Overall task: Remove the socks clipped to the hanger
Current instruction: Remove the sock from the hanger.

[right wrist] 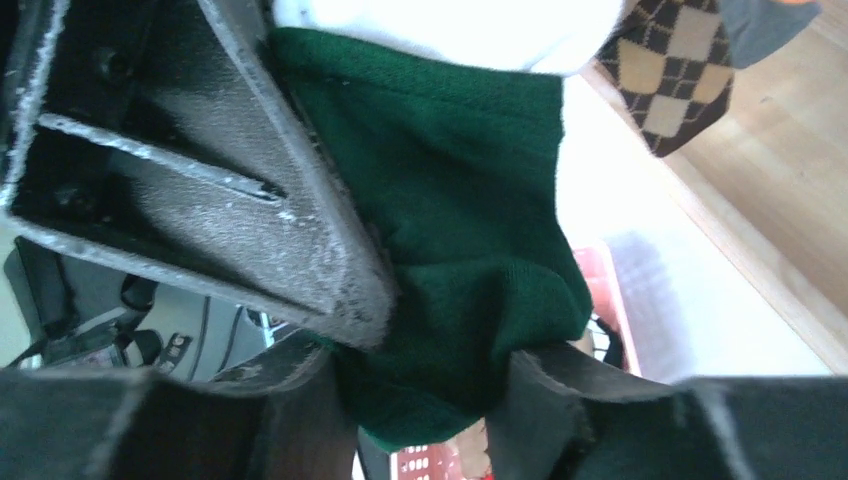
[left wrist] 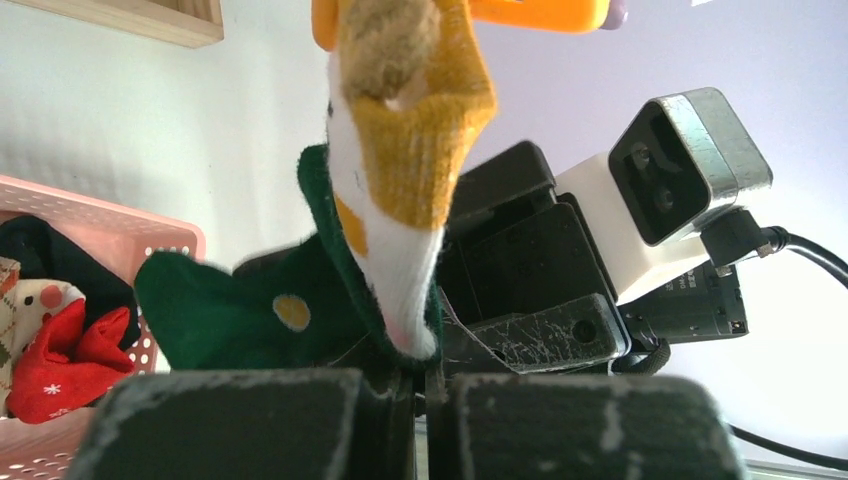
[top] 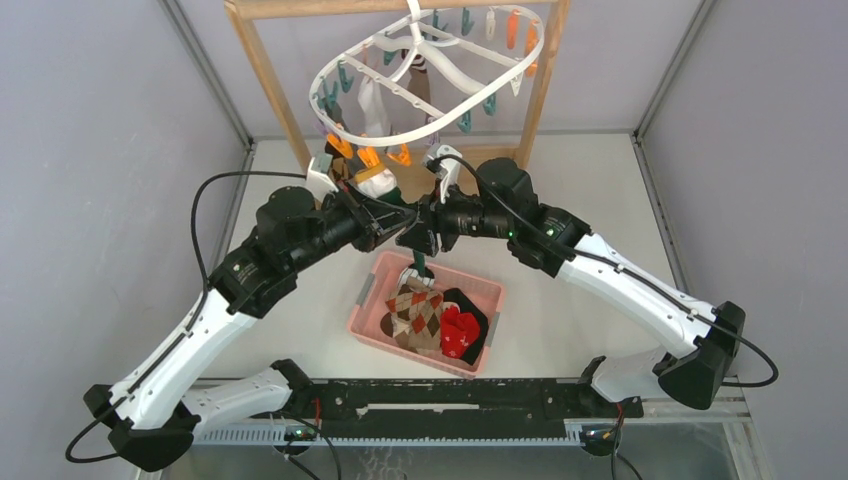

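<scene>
The white oval hanger (top: 430, 128) hangs from the wooden frame at the back, with a white sock (top: 372, 105) and others still clipped on. A green sock (left wrist: 230, 310) with yellow dots and a white-and-mustard part hangs from an orange clip (left wrist: 530, 12). My left gripper (left wrist: 425, 375) is shut on its lower edge. My right gripper (right wrist: 440, 400) meets it from the other side, and its fingers press the bunched green sock (right wrist: 450, 200) between them. In the top view both grippers, left (top: 395, 228) and right (top: 425, 235), meet under the hanger's front rim, and the green sock (top: 421, 266) dangles below them.
A pink basket (top: 370, 300) sits right below the grippers, holding a brown argyle sock (top: 415, 312), a red one (top: 460, 330) and a black one (top: 475, 305). The wooden frame (top: 270, 70) stands behind. Another argyle sock (right wrist: 680, 70) hangs near the right gripper.
</scene>
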`<state>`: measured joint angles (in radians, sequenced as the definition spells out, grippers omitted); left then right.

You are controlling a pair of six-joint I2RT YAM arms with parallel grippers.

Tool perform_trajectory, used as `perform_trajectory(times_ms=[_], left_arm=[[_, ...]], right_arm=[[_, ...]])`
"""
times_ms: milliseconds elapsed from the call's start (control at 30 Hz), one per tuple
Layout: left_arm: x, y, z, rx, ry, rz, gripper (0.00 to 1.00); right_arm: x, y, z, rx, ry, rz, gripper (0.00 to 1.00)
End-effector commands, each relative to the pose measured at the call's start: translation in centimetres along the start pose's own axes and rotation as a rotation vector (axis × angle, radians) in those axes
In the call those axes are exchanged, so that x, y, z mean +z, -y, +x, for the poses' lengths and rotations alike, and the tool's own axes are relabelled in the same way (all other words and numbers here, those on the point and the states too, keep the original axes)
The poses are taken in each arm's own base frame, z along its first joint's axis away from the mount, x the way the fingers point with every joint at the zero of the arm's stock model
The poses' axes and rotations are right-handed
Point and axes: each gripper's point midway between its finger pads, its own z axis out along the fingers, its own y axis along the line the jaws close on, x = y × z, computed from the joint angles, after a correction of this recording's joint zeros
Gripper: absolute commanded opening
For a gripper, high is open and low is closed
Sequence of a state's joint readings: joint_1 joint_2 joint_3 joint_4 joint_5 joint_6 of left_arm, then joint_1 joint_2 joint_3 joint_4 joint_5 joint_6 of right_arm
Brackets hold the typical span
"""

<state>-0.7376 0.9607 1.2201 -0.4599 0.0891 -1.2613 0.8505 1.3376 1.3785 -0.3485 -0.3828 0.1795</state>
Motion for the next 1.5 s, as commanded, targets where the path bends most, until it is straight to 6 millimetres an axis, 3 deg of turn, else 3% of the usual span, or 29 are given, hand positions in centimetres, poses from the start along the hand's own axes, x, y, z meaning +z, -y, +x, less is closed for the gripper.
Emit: perform_trajectory(times_ms=[0, 167, 233, 400, 967, 1067, 1467], left_arm=[[-0.5, 0.6, 0.2, -0.010, -0.001, 0.046, 0.01], [-0.4, -0.5, 0.1, 0.005, 0.007, 0.010, 0.13], [-0.4, -0.6, 0.0, 0.019, 0.010, -0.004, 0.22], [-0.9, -0.9, -0.7, 0.065, 0.025, -0.051, 0.49], [-2.8, -0.6, -3.5, 0.146, 0.116, -0.113, 0.78], [-2.8, -0.2, -4.5, 0.164, 0.137, -0.121, 0.97], [-2.0, 2.0, -9.6, 0.264, 0.316, -0.095, 1.00]], right_arm=[[0.1, -0.7, -1.2, 0.012, 0.034, -0.049, 0.42], [-0.1, -0.8, -0.7, 0.030, 0.015, -0.051, 0.06], [-0.2, -0.8, -0.7, 0.032, 0.013, -0.047, 0.00], [-0.3, -0.8, -0.7, 0.034, 0.012, -0.043, 0.00], [-0.5, -0.8, 0.0, 0.043, -0.013, -0.038, 0.00], [-0.4, -0.8, 0.0, 0.042, -0.012, -0.037, 0.00], [-0.5, -1.0, 0.1, 0.046, -0.017, -0.038, 0.00]])
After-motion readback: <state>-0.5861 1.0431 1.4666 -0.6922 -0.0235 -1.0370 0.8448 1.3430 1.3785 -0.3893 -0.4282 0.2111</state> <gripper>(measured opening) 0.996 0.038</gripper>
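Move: The left hand still pinches the green-and-white sock near its cuff; the orange clip holding that cuff is about 7 cm ahead, 5 cm left and 4 cm above. Another orange clip hangs roughly 4 cm to the right of that clip. For the right hand, the sock's green part is already between its half-shut pads, barely 1 cm back, with the pink basket some 7 cm back and 28 cm below. Leftward and slightly down at first, about 5 cm left in all, the left hand opens wide and lets go of the sock, then turns forward and up some 4 cm towards the clip at the cuff, rolling its left side up. Meanwhile the right fingers finish closing on the green part with a 1 cm shift back, then hold it nearly still. ##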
